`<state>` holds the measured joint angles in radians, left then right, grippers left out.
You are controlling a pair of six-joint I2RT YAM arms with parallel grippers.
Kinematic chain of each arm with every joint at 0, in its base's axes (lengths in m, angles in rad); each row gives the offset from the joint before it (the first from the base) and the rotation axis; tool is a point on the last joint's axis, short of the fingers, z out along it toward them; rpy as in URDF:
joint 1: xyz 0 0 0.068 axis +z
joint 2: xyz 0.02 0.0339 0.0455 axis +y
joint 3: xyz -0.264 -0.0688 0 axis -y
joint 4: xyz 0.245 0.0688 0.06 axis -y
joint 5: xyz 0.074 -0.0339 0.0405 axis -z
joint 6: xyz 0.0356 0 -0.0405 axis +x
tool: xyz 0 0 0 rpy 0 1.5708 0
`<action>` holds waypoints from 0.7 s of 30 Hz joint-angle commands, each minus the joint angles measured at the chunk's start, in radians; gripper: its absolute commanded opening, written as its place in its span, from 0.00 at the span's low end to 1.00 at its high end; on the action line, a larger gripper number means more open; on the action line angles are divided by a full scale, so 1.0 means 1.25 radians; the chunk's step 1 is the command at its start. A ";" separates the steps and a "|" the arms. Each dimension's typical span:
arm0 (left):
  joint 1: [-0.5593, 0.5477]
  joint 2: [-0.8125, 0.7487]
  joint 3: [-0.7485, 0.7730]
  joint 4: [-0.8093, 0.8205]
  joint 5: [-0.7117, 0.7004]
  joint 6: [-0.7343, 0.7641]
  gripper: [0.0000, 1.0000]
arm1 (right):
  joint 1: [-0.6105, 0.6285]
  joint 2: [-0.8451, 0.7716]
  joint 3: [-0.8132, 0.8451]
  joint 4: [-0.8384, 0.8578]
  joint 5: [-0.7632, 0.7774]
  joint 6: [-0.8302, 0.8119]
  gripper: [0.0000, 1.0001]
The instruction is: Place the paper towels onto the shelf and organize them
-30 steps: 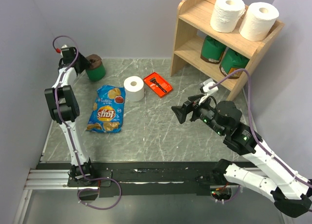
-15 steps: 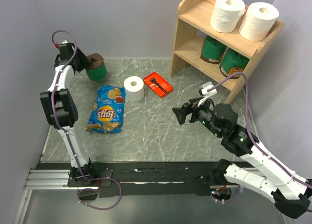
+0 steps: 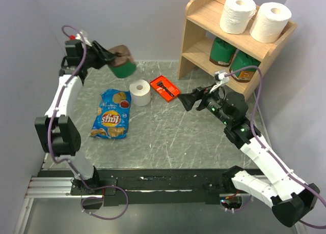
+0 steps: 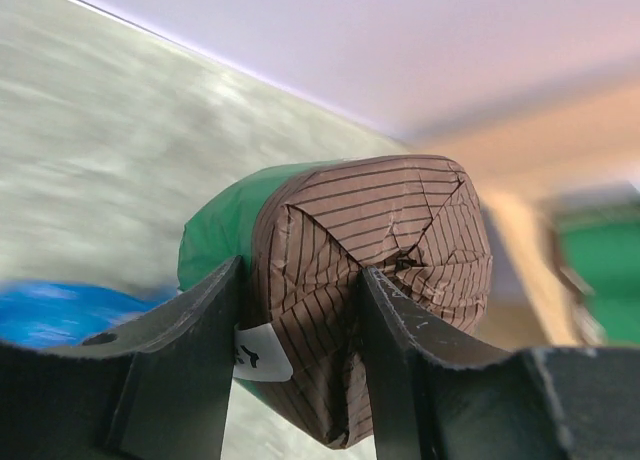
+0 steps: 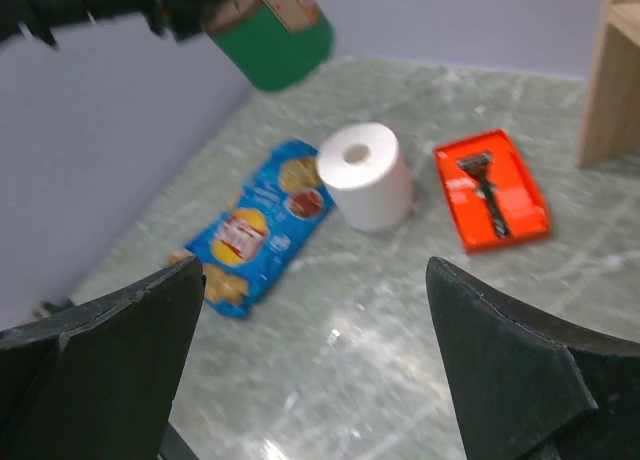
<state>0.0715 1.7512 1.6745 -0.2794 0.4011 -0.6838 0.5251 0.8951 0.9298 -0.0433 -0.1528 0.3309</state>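
Note:
Two white paper towels (image 3: 237,13) (image 3: 270,22) stand on the top tier of the wooden shelf (image 3: 199,16). A third paper towel (image 3: 140,92) (image 5: 365,175) stands upright on the table left of the shelf. My left gripper (image 3: 113,57) (image 4: 300,350) is shut on a green canister (image 3: 124,66) (image 4: 370,260) by its brown wrapped end, holding it in the air behind and left of that roll. My right gripper (image 3: 186,101) (image 5: 315,350) is open and empty, right of the table roll and pointing toward it.
Two more green canisters (image 3: 222,51) (image 3: 244,66) sit on the shelf's lower tier. A blue chips bag (image 3: 112,114) (image 5: 255,230) lies left of the roll. An orange razor pack (image 3: 164,87) (image 5: 492,190) lies between roll and shelf. Walls close in on the left and back.
My left arm has lifted the green canister off the back-left of the table and swung it rightward. My right gripper has moved farther back, still open.

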 commanded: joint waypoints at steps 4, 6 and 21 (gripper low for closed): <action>-0.165 -0.180 -0.192 0.245 0.176 -0.139 0.51 | -0.031 0.012 -0.166 0.391 -0.168 0.171 1.00; -0.207 -0.203 -0.261 0.288 0.191 -0.187 0.51 | -0.037 0.009 -0.209 0.459 -0.182 0.197 1.00; -0.351 -0.269 -0.612 0.820 0.234 -0.480 0.49 | -0.049 -0.213 -0.388 0.388 -0.170 0.288 1.00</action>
<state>-0.3607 1.4372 0.9493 0.3996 0.6434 -1.0985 0.4728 0.6666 0.5282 0.3714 -0.3275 0.6205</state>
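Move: The green roll, already gripped by the left hand, has the open right gripper as its goal, about 24 cm back, 36 cm right and 4 cm above the left hand. The white roll stands 7 cm back, 13 right and 20 below that hand; the orange tray 2 back, 26 right and 24 below. From the right hand the green roll is some 23 cm ahead, 32 left and 6 lower. The green roll, kept pinched by its brown end, is swept right and back about 28 cm, over the white roll towards the open right gripper, while the left hand swings some 30 degrees clockwise and rolls its right side up. The right hand, fingers still wide, dips and edges left, then draws back about 5 cm and partly rises again, rolling its left side up. ##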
